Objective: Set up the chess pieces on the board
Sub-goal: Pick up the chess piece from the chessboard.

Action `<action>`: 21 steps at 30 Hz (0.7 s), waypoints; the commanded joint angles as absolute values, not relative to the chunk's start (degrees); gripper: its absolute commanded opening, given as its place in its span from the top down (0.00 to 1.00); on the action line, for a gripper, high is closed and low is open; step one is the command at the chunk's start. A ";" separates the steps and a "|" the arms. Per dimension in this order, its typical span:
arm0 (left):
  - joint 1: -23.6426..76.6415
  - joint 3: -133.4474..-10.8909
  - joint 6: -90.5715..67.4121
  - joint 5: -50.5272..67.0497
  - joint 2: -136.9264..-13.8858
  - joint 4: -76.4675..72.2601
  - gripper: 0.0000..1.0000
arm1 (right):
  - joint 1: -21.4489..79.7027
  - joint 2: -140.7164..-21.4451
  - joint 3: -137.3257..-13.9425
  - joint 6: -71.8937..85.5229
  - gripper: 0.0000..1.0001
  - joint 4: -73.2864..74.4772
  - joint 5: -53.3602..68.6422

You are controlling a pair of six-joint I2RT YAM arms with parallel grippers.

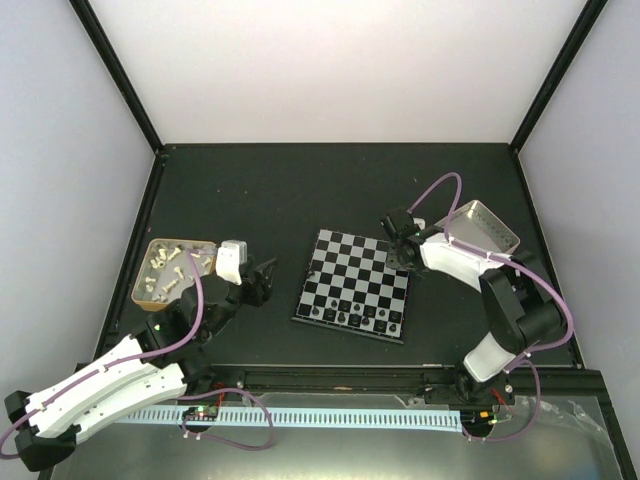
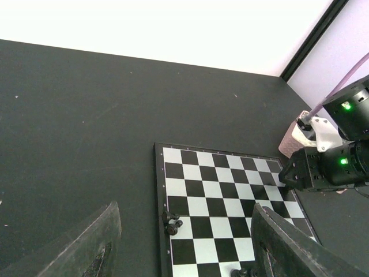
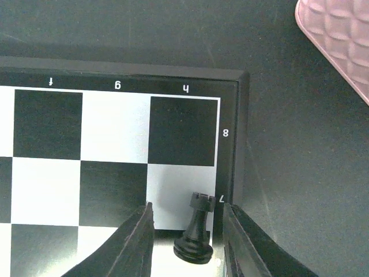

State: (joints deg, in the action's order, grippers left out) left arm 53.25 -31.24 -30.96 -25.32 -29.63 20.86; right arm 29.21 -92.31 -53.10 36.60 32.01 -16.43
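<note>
The board (image 1: pixel 352 287) lies flat in the middle of the table, with several black chess pieces (image 1: pixel 345 316) along its near row. My right gripper (image 1: pixel 403 250) hovers low over the board's far right corner. In the right wrist view a black rook (image 3: pixel 196 231) lies tipped over near the edge by the 7 mark. It sits between the open fingers (image 3: pixel 135 242) of my right gripper (image 3: pixel 188 231), with a gap on each side. My left gripper (image 2: pixel 184 242) is open and empty just left of the board (image 2: pixel 230 196). Two small black pieces (image 2: pixel 171 222) lie tipped over at that edge.
A tan tray (image 1: pixel 178 272) holding several white pieces sits at the left beside my left arm. A pink-rimmed metal tray (image 1: pixel 483 232) stands behind the right arm, and its corner (image 3: pixel 340 40) shows in the right wrist view. Dark table surrounds the board.
</note>
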 commanded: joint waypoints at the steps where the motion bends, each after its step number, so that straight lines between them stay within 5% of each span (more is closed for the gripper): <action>1: 52.91 -31.63 -31.63 -24.46 -29.97 19.38 0.37 | 29.40 -93.51 -52.79 38.58 0.67 31.42 -17.44; 21: 52.91 -32.03 -33.14 -22.72 -31.39 18.91 0.37 | 29.44 -92.29 -49.50 40.07 0.91 28.16 -16.76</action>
State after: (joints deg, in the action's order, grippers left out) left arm 53.23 -31.22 -31.94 -23.68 -31.18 19.68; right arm 29.23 -92.60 -50.41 39.92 28.86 -16.38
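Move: The chess piece at the board's right-hand border, near its far corner, lies almost under the right hand: about 1 cm back, level sideways and 2 cm below. The board's middle is roughly 10 cm left of that hand and 5 cm back, with the near row of black pieces about 9 cm left and 11 cm back; the pink box is some 15 cm right and 6 cm ahead. From the left hand, the edge piece lies about 27 cm right, 9 cm ahead and 20 cm lower. The chess piece by the right border is taken between the right hand's fingertips: the hand sinks about 1 cm over it, easing back just under 1 cm on the way down. It then stays low, creeping slightly forward, while the fingers, part open at first, keep narrowing on the piece from both sides, until they seem to meet it. ##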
